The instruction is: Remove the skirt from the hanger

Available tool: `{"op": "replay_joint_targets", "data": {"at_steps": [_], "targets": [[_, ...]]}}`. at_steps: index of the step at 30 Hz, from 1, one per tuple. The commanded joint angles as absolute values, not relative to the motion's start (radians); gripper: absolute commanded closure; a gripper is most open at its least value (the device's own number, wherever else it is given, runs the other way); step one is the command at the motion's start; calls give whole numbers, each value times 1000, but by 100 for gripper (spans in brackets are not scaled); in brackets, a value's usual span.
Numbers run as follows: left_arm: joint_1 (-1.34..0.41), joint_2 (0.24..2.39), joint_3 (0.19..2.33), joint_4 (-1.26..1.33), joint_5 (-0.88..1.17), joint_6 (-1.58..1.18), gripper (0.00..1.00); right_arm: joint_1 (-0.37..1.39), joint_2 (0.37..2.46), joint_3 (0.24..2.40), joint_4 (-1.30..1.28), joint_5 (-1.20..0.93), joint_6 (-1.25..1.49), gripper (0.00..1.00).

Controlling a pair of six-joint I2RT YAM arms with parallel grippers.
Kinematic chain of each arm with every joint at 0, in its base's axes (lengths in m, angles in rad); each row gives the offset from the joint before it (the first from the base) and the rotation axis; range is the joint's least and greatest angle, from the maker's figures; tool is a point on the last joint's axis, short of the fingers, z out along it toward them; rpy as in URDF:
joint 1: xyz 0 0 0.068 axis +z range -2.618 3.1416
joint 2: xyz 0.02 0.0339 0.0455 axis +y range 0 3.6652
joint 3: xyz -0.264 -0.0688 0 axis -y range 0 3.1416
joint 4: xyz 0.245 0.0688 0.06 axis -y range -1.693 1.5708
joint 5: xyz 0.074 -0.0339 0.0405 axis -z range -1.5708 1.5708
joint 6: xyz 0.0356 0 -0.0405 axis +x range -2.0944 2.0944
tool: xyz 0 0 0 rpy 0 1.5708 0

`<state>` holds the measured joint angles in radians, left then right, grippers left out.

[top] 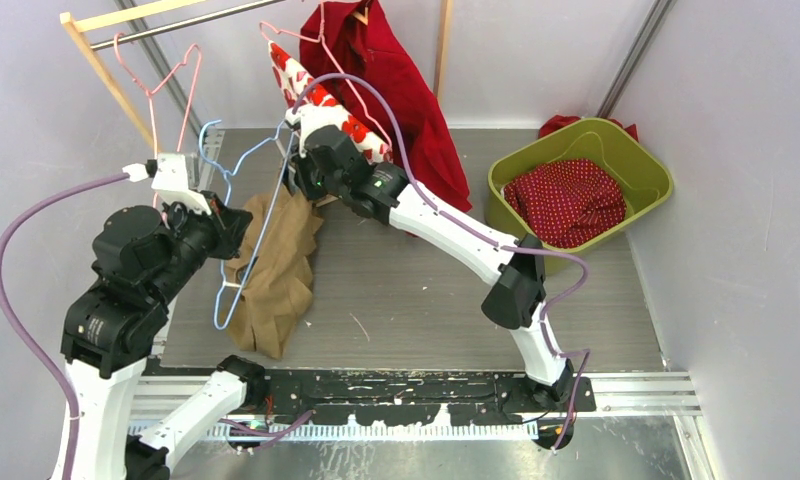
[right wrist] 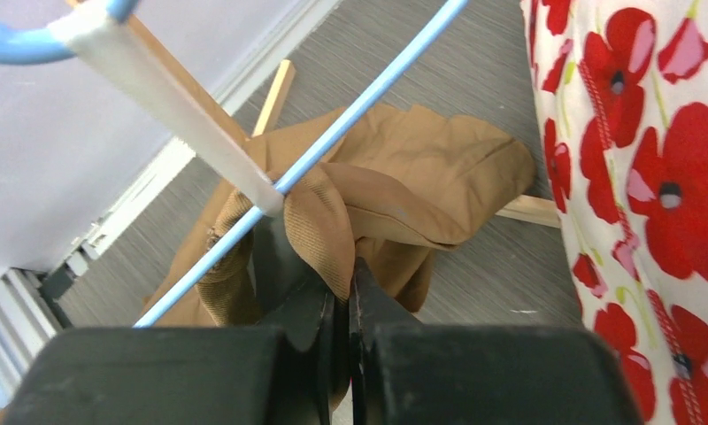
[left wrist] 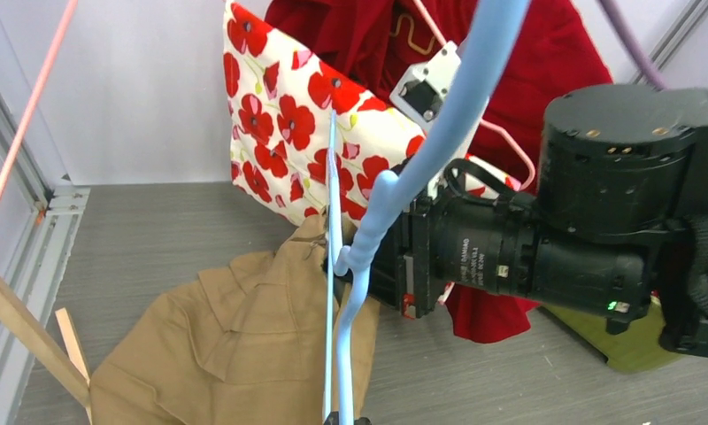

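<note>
The tan skirt (top: 276, 270) hangs from a light blue hanger (top: 246, 215) and pools on the table below it. My left gripper (top: 238, 222) is shut on the hanger's shoulder wire, near the hook, and the blue wire (left wrist: 395, 186) rises from its fingertips at the bottom edge (left wrist: 373, 418), with the skirt (left wrist: 235, 345) behind it. My right gripper (top: 301, 180) is at the skirt's top edge. In the right wrist view its jaws (right wrist: 346, 283) are pinched on a fold of the ribbed tan cloth (right wrist: 421, 168), just under the hanger wire (right wrist: 359, 102).
A white garment with red poppies (top: 326, 110) and a red garment (top: 396, 80) hang on the rack behind my right arm. A pink hanger (top: 166, 90) hangs at the back left by the wooden frame (top: 106, 80). A green basket (top: 656, 165) holding red dotted cloth stands at the right.
</note>
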<state>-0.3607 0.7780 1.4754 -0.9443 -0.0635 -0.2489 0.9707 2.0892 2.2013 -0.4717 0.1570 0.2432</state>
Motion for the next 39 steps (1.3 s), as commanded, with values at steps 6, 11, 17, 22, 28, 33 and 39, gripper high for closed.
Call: {"op": "replay_joint_targets", "data": {"at_steps": [6,11,17,22,28,33,39], "targets": [[-364,769,1374,-861,-112,-180,100,970,1952,2319,-497,287,83,98],[-364,773,1332,-862,-130,-154,100,956,1948,2323,-480,308,22,96],[-364,773,1309,-914,-143,-140,100,865,1954,2333,-476,308,17,96],[-364,796,1266,-932,-214,-87,100,795,1944,2338,-473,307,-1,96],[-364,841,1281,-935,-208,-57,100,734,1942,2340,-463,291,10,96],[-364,883,1282,-885,-232,-55,100,736,1922,2314,-486,220,63,98],[-364,971,1328,-801,-255,-46,100,840,1880,2219,-505,218,39,98]]}}
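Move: The tan skirt's waistband is already between the right fingers; the blue hanger's far clip sits about 4 cm ahead, 2 cm to the left and 3 cm up. The floral cloth hangs some 15 cm ahead and 7 cm right, roughly level in height. From the left hand, which holds the hanger, that waistband is about 8 cm ahead, 10 cm right and 8 cm lower. Right hand pulls the pinched waistband 14 cm right and forward; left sinks forward about 11, holding the hanger. ##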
